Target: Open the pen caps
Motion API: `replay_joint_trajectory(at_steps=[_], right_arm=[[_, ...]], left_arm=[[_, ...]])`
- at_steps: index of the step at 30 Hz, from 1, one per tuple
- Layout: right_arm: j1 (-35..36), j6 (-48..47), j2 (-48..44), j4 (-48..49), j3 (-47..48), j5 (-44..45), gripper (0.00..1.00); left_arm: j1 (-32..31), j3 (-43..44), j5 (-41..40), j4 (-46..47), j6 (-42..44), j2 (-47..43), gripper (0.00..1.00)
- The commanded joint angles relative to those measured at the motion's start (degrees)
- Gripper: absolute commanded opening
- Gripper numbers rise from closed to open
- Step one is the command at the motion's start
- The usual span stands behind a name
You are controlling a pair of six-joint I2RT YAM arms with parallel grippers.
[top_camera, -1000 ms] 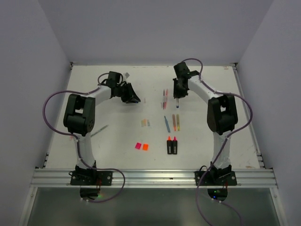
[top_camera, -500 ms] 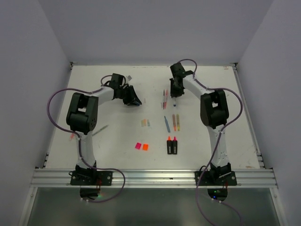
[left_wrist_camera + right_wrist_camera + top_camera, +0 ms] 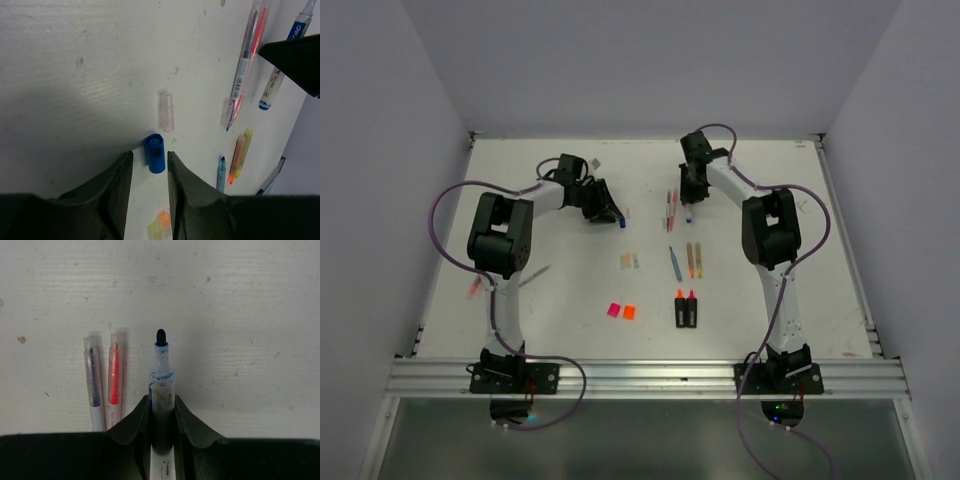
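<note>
A small blue pen cap [image 3: 155, 153] lies on the white table [image 3: 75, 75] right at the tips of my left gripper [image 3: 149, 157]. The jaws stand open around its near end, and a gap shows on the cap's left side. In the top view that cap [image 3: 621, 226] is just off the left gripper [image 3: 609, 214]. My right gripper [image 3: 161, 405] is shut on an uncapped white marker [image 3: 161, 385], blue tip pointing away. A clear cap [image 3: 166, 109] lies just beyond the blue one.
Two thin uncapped pens [image 3: 103, 380] lie just left of the marker. Pale orange and yellow caps [image 3: 630, 261], pink [image 3: 614, 310] and orange [image 3: 629, 312] highlighter caps, black highlighter bodies [image 3: 686, 310] and several uncapped thin pens [image 3: 685, 261] lie mid-table. Grey walls stand on three sides.
My left jaws have parted and let go of the blue cap, which now rests on the table. The right arm has shifted a little left and away, still holding the marker.
</note>
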Motion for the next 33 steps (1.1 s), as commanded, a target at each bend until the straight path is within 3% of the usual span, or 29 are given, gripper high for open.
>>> replay_joint_trajectory(at_steps=[1,5,10,14,21,26,28,33], right_arm=[[-0.24,0.56,1.19,-0.60,1.09,-0.58,0.11],[-0.24,0.82,0.92,-0.60,-0.05,-0.58,0.16],[-0.24,0.65,-0.39,-0.60,-1.10,-0.49,0.38],[-0.24,0.56,-2.50,0.37,-2.95,-0.32,0.49],[-0.24,0.74,-6.97,-0.33,-3.39,1.61,0.53],[0.38,1.70,-13.13,-3.15,-6.27,-1.10,0.54],[1.43,1.62,-15.68,-3.24,-8.39,-2.42,0.54],[3.37,-0.05,-23.24,-1.30,-17.09,-7.16,0.54]], left_arm=[[0.80,1.35,-1.75,-1.85,1.96,1.76,0.38],[1.41,0.82,-2.54,-2.12,1.87,1.32,0.40],[2.29,-1.90,-2.81,-0.63,2.13,-2.35,0.45],[2.55,-2.43,-3.77,-1.85,4.24,-7.54,0.49],[2.56,-2.69,-12.11,-8.69,9.15,-21.51,0.59],[2.64,-4.88,-27.22,-20.98,12.85,-31.27,0.64],[2.64,-9.09,-34.84,-23.46,12.60,-35.66,0.64],[2.64,-22.96,-41.82,-24.01,9.61,-43.93,0.63]])
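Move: The right hand holds the white pen low over the table, its middle about 1 cm behind the hand point and 1 cm below; the red pen lies about 3 cm left and 2 cm back, the purple pen 5 cm left, 2 cm back. For the left hand, the already released blue cap is about 1 cm ahead, 1 cm right and 2 cm down, the clear cap some 4 cm ahead, 3 cm right, and the small caps about 10 cm back, 3 cm right. Right hand releases the white pen, then rises back about 6 cm; left leaves the blue cap, up-left some 13 cm, opening. ##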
